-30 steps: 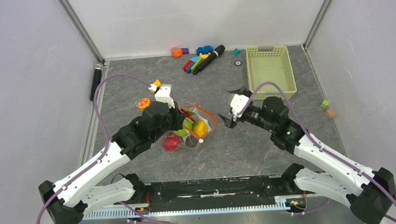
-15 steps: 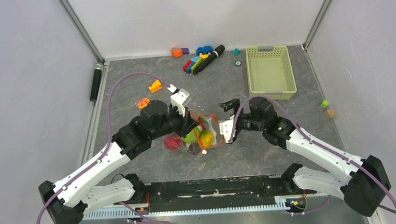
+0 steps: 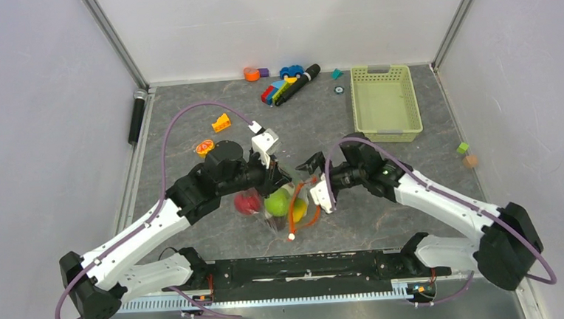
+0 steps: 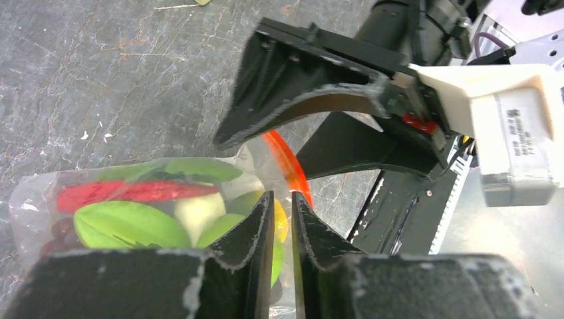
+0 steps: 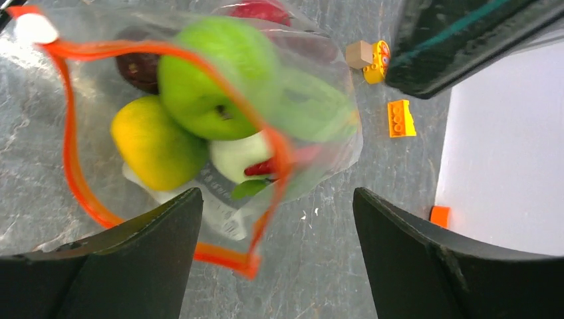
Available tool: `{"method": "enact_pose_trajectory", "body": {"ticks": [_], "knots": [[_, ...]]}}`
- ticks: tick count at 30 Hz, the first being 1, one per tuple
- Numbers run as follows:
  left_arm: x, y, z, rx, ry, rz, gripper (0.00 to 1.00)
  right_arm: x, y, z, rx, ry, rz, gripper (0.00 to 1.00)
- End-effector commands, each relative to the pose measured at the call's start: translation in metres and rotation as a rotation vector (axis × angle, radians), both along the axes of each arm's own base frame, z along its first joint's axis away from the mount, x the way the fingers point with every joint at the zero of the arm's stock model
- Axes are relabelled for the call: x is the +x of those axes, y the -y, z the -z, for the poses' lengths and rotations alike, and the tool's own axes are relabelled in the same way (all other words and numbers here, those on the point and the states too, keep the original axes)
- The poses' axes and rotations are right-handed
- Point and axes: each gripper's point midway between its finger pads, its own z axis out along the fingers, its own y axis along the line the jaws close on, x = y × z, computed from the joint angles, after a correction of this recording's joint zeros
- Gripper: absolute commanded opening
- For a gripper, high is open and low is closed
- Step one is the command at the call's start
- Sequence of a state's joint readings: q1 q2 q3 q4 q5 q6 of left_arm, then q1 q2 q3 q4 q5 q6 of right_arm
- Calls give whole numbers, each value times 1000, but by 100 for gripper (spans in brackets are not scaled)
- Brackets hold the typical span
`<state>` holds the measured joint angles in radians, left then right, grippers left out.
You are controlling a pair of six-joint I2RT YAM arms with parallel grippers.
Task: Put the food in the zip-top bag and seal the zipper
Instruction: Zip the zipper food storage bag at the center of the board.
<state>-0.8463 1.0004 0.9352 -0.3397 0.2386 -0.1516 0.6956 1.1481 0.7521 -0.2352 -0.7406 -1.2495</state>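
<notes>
The zip-top bag lies at the table's middle with its mouth gaping. Inside show the food: a green fruit, a yellow fruit, dark grapes, a white radish and a red chili. A red apple sits at the bag's left side. The red-orange zipper loops round the mouth, with its white slider at one end. My left gripper hovers over the bag, jaws a thin slit apart. My right gripper is open wide, straddling the bag's zipper corner.
A pale green basket stands at the back right. Toy blocks and a small car lie along the back edge. An orange-slice toy and a yellow block lie behind the left arm. Small cubes sit at the far right.
The right arm has swung left up to the bag's mouth. The bag and the left gripper have shifted toward the near edge. The left jaws have parted slightly.
</notes>
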Motion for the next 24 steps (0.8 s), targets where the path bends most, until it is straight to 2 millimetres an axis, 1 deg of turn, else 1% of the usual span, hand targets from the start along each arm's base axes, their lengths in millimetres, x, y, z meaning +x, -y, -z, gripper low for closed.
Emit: {"method": "enact_pose_trajectory", "body": {"ticks": [1, 2, 3, 4, 5, 6, 7, 8, 9, 12, 14, 15, 17, 18, 19, 21, 24], "knots": [[-4, 5, -12, -46, 36, 43, 26, 20, -23, -23, 33, -55, 48, 83], [-5, 4, -11, -47, 29, 38, 32, 25, -27, -24, 27, -70, 69, 74], [-6, 2, -11, -48, 21, 32, 37, 28, -30, -23, 22, -87, 87, 63], [-6, 1, -10, -46, 10, 24, 44, 31, -33, -26, 21, -95, 101, 46], [-7, -1, -10, -47, 2, 13, 52, 33, -36, -27, 22, -112, 113, 31], [-7, -3, -9, -47, -8, -3, 63, 35, -38, -33, 35, -134, 135, 12], [-7, -7, -8, -46, -18, -25, 75, 38, -41, -41, 53, -158, 159, 0], [-7, -10, -8, -50, -28, -47, 89, 41, -43, -50, 84, -192, 197, 0], [-7, -14, -8, -57, -34, -72, 99, 45, -44, -58, 116, -229, 240, 0], [-6, -22, -12, -90, -50, -134, 100, 61, -42, -85, 229, -309, 396, 0], [-6, -27, -17, -104, -54, -171, 100, 75, -38, -97, 284, -419, 552, 0], [-6, -30, -19, -109, -55, -185, 100, 83, -34, -99, 298, -470, 645, 0], [-4, -32, -26, -139, -50, -210, 100, 90, -30, -99, 274, -557, 743, 0], [-7, -30, -28, -147, -52, -192, 100, 92, -28, -94, 248, -591, 781, 0], [-13, -26, -28, -151, -56, -146, 100, 97, -24, -95, 247, -621, 844, 0], [-21, -21, -23, -146, -68, -93, 100, 109, -11, -88, 214, -642, 973, 0], [-30, -14, -12, -118, -59, -21, 100, 128, 14, -86, 223, -668, 1090, 0]]}}
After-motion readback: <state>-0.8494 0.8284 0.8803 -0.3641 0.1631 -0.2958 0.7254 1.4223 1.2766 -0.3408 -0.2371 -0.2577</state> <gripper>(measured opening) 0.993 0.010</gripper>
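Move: Close ahead of the open right hand, the far end of the zipper food storage bag's orange zipper stands about 2 cm forward and 2 cm to its left, roughly level with it. Behind, from the same hand, the green apple lies some 8 cm back, 8 cm left and 9 cm below; the yellow fruit 10 cm back, 2 cm left and 10 cm below. From the left hand, that zipper end is about 5 cm right, 1 cm forward and 7 cm below. Sliding left and forward about 4 cm, the right hand shuts its fingers on the far end of the orange zipper, then draws it forward and up some 7 cm each way, turning clockwise nearly 50 degrees and tipping down. The left fingers, nearly shut at the bag's mouth, spread wide and let go, and that hand backs off about 3 cm to the left and up. ##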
